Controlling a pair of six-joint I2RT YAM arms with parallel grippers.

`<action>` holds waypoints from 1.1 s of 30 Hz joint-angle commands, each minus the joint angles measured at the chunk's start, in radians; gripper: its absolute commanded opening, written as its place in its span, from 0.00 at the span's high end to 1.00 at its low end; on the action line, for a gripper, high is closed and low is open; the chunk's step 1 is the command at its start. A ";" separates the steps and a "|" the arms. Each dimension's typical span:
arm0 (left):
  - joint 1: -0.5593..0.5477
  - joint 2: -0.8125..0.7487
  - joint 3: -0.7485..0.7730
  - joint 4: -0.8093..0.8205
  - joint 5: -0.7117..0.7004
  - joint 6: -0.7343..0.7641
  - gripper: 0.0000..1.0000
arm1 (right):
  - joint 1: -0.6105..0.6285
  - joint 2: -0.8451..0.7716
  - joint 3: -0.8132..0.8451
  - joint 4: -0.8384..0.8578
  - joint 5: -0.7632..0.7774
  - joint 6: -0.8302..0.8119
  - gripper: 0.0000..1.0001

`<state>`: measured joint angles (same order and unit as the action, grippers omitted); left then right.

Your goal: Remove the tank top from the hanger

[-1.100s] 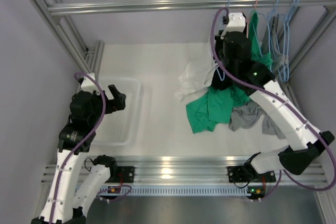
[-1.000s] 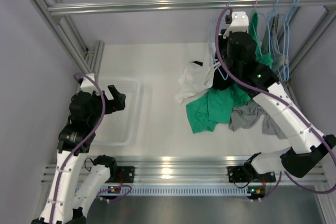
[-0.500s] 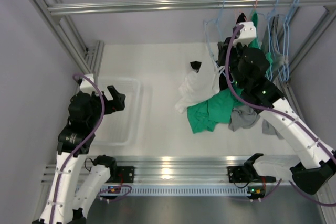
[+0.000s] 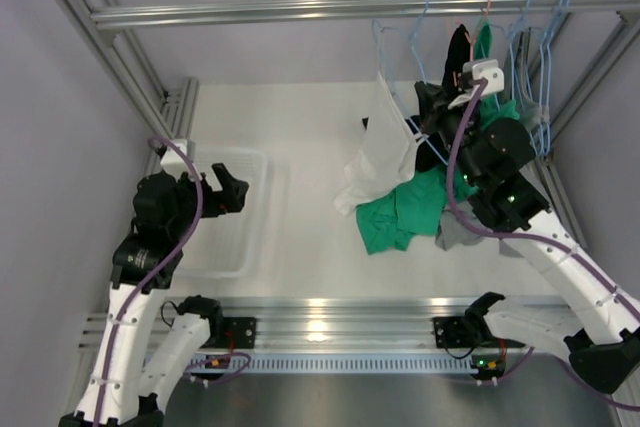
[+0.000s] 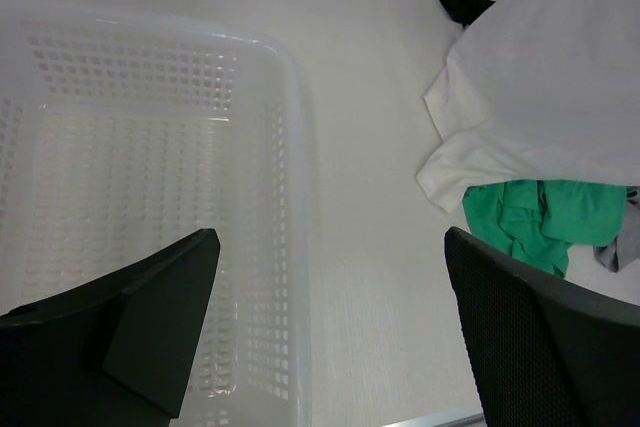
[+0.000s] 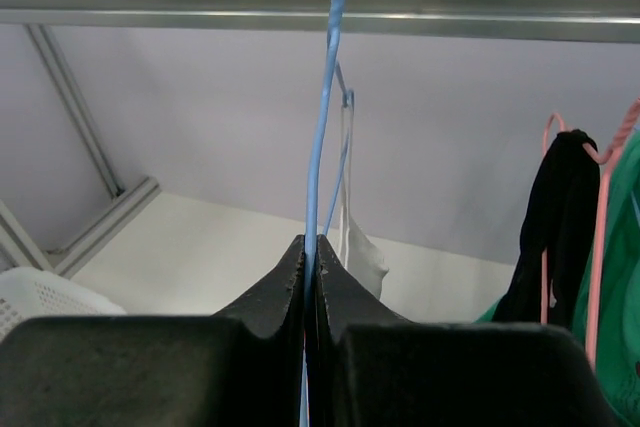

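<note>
The white tank top [image 4: 385,152] hangs from a thin blue hanger [image 4: 381,52], its lower edge draping onto the clothes pile. My right gripper [image 4: 425,105] is shut on the hanger's wire and holds it up under the rail. In the right wrist view the right gripper [image 6: 311,245] pinches the blue hanger [image 6: 320,137], and a strap of the tank top [image 6: 347,182] hangs just behind it. My left gripper [image 4: 208,185] stands open over the basket, far from the garment. In the left wrist view the left gripper [image 5: 330,267] holds nothing, with the tank top [image 5: 540,97] at upper right.
A white mesh basket [image 4: 245,232] lies at the left, with its rim [image 5: 290,77] below my left fingers. Green clothes [image 4: 400,212] and a grey one [image 4: 462,232] are piled under the tank top. Several hangers [image 4: 530,37] and a black garment [image 6: 550,217] hang on the metal rail [image 4: 250,12].
My right arm has lifted the blue hanger off the rail, pulling the white tank top up with it. The left arm has barely moved.
</note>
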<state>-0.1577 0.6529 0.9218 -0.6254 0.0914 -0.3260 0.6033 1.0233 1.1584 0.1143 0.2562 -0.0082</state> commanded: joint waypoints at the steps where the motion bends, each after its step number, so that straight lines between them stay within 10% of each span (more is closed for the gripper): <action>1: 0.001 0.005 0.002 0.081 0.063 0.012 0.01 | -0.016 -0.037 0.009 0.136 -0.078 -0.004 1.00; 11: -0.040 0.172 0.182 0.186 0.343 -0.094 0.01 | -0.014 -0.311 -0.106 -0.113 -0.323 0.164 1.00; 18: -0.480 0.482 0.469 0.260 -0.079 0.005 0.01 | -0.014 -0.466 -0.091 -0.361 -0.370 0.296 1.00; 33: -0.614 0.709 0.605 0.446 0.048 0.248 0.43 | -0.014 -0.516 0.073 -0.544 -0.465 0.321 1.00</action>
<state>-0.7731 1.3632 1.4982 -0.2859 0.1162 -0.1226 0.5980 0.5117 1.1858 -0.4145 -0.1616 0.2924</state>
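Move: The tank top's far strap, on the far end of the blue hanger that my right hand already grips, lies about 31 cm ahead of my left hand, 35 cm to its right and 17 cm above it. The white basket is some 14 cm ahead, 7 cm left and 23 cm below. From my right hand that strap is roughly 23 cm ahead, 6 cm left, about level; the black garment is about 19 cm ahead, 13 cm right and slightly lower. My right hand keeps its pinch on the blue hanger and draws it back some 19 cm, away from the rail, turning about 25 degrees counter-clockwise so its far end swings left. Meanwhile my open left hand sweeps right about 26 cm, rising 11 cm and edging forward, turning clockwise and tipping up towards the far strap; near it the hand slows and the fingers close to a bit over half open. ##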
